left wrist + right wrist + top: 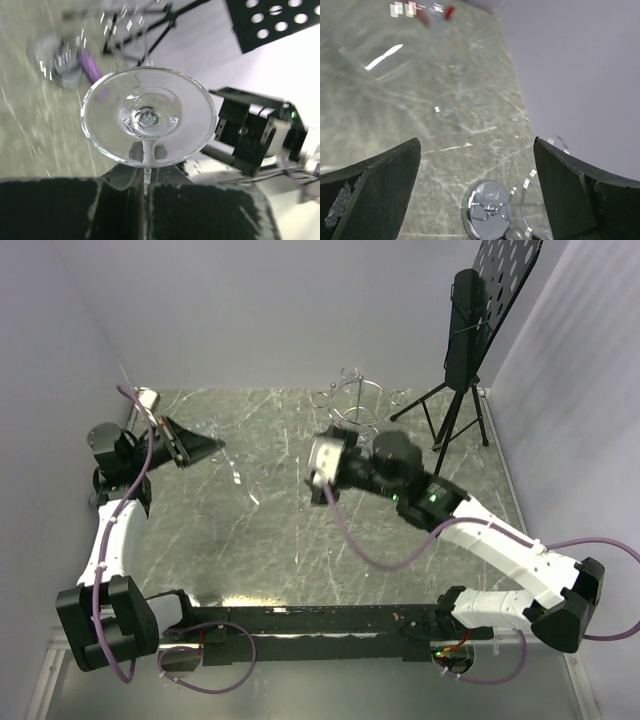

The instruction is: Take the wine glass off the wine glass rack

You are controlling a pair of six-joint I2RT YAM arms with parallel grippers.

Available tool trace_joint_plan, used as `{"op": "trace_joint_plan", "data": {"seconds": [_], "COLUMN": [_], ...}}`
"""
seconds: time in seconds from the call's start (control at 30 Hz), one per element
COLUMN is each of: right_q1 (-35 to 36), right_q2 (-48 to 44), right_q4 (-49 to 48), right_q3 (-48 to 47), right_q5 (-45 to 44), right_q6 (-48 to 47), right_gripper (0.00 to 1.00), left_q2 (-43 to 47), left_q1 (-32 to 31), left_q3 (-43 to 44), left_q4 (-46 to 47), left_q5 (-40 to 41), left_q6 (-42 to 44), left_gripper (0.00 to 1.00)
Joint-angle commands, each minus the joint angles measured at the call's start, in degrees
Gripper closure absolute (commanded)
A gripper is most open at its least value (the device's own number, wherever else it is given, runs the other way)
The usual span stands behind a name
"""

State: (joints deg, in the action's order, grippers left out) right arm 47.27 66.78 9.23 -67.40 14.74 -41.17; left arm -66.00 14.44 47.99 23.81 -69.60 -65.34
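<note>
My left gripper (145, 176) is shut on the stem of the clear wine glass (148, 120). The glass's round foot faces the left wrist camera just beyond the fingertips, and its bowl is hidden. In the top view the left gripper (212, 446) is at the left of the table, well away from the wine glass rack (356, 400), a chrome wire stand at the back centre. My right gripper (318, 476) is open and empty, in front of the rack. In the right wrist view the right gripper (476, 144) hangs above the rack's shiny disc base (487, 207).
A tall black tripod stand with a perforated panel (470, 335) stands at the back right; its panel also shows in the left wrist view (280, 20). White walls close the table at the back and both sides. A purple cable (370, 550) trails from the right arm.
</note>
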Motion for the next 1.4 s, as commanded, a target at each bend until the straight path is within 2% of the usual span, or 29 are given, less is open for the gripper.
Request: {"op": "trace_joint_plan", "data": {"seconds": [0.0,0.1,0.17,0.27,0.43,0.53,0.73,0.97,1.37], "right_q1": [5.55,6.61,7.40,8.45,10.21,10.83,12.06,13.29,15.49], "right_q2": [-4.28,-6.57,-7.11,-6.06,-1.49,0.97,1.77,8.62,19.25], "right_q4": [-3.26,-4.31,-5.19,-6.85,-8.97,-7.49,-8.97,-11.08,-16.53], "right_q3": [5.85,11.39,14.30,16.06,14.49,13.26,19.66,14.58,7.02], "right_q5": [-0.95,1.33,2.39,3.45,1.43,3.09,8.37,10.92,7.93], "right_q6": [-9.54,-12.00,-13.76,-16.22,-16.05,-16.04,-25.80,-22.90,-22.38], "right_gripper": [0.00,0.00,0.00,0.00,0.00,0.00,0.00,0.00,0.00], "left_q2": [3.42,1.50,-0.35,-0.27,-0.36,-1.76,-8.17,-14.07,-18.02], "left_q1": [0.07,0.42,0.94,3.05,4.55,4.72,4.81,4.72,4.72], "left_q3": [-1.49,-1.93,-3.33,-9.73,-20.02,-23.02,-21.53,-20.13,-17.75], "left_q4": [-16.14,-22.30,-23.02,-14.87,-10.73,-11.77,-15.90,-19.06,-25.66], "left_q5": [-2.91,-1.33,-0.89,-1.32,0.96,1.84,1.22,1.14,0.79], "left_q6": [5.64,9.09,6.91,-1.70,-6.28,-6.56,-6.55,-7.34,-5.94], "left_gripper": [0.99,0.99,0.99,0.99,0.99,0.99,0.99,0.99,0.99]}}
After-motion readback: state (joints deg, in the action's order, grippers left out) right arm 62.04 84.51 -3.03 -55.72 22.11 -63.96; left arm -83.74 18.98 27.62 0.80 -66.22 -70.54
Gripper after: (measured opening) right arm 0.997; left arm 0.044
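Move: The left hand still grips the wine glass by its stem, held sideways, its bowl some 6 cm back and 5 cm to the right; bare table for its foot lies roughly 31 cm below, 3 cm back. From the right hand that bowl is about 11 cm left, 2 cm back and 2 cm lower. From the right hand, the rack's middle stands about 17 cm ahead, 9 cm right and 16 cm below, and a standing glass 12 cm ahead, 9 cm left, 23 cm below. Down about 22 cm goes the left hand, drawing slightly back and rolling some 65 degrees so the glass swings from sideways to bowl up, foot down, its fingers keeping their hold on the stem and easing to a stop. The right hand, wide open, sinks beside it while going left and back towards the bowl, its fingers turning counter-clockwise to point left and down. ##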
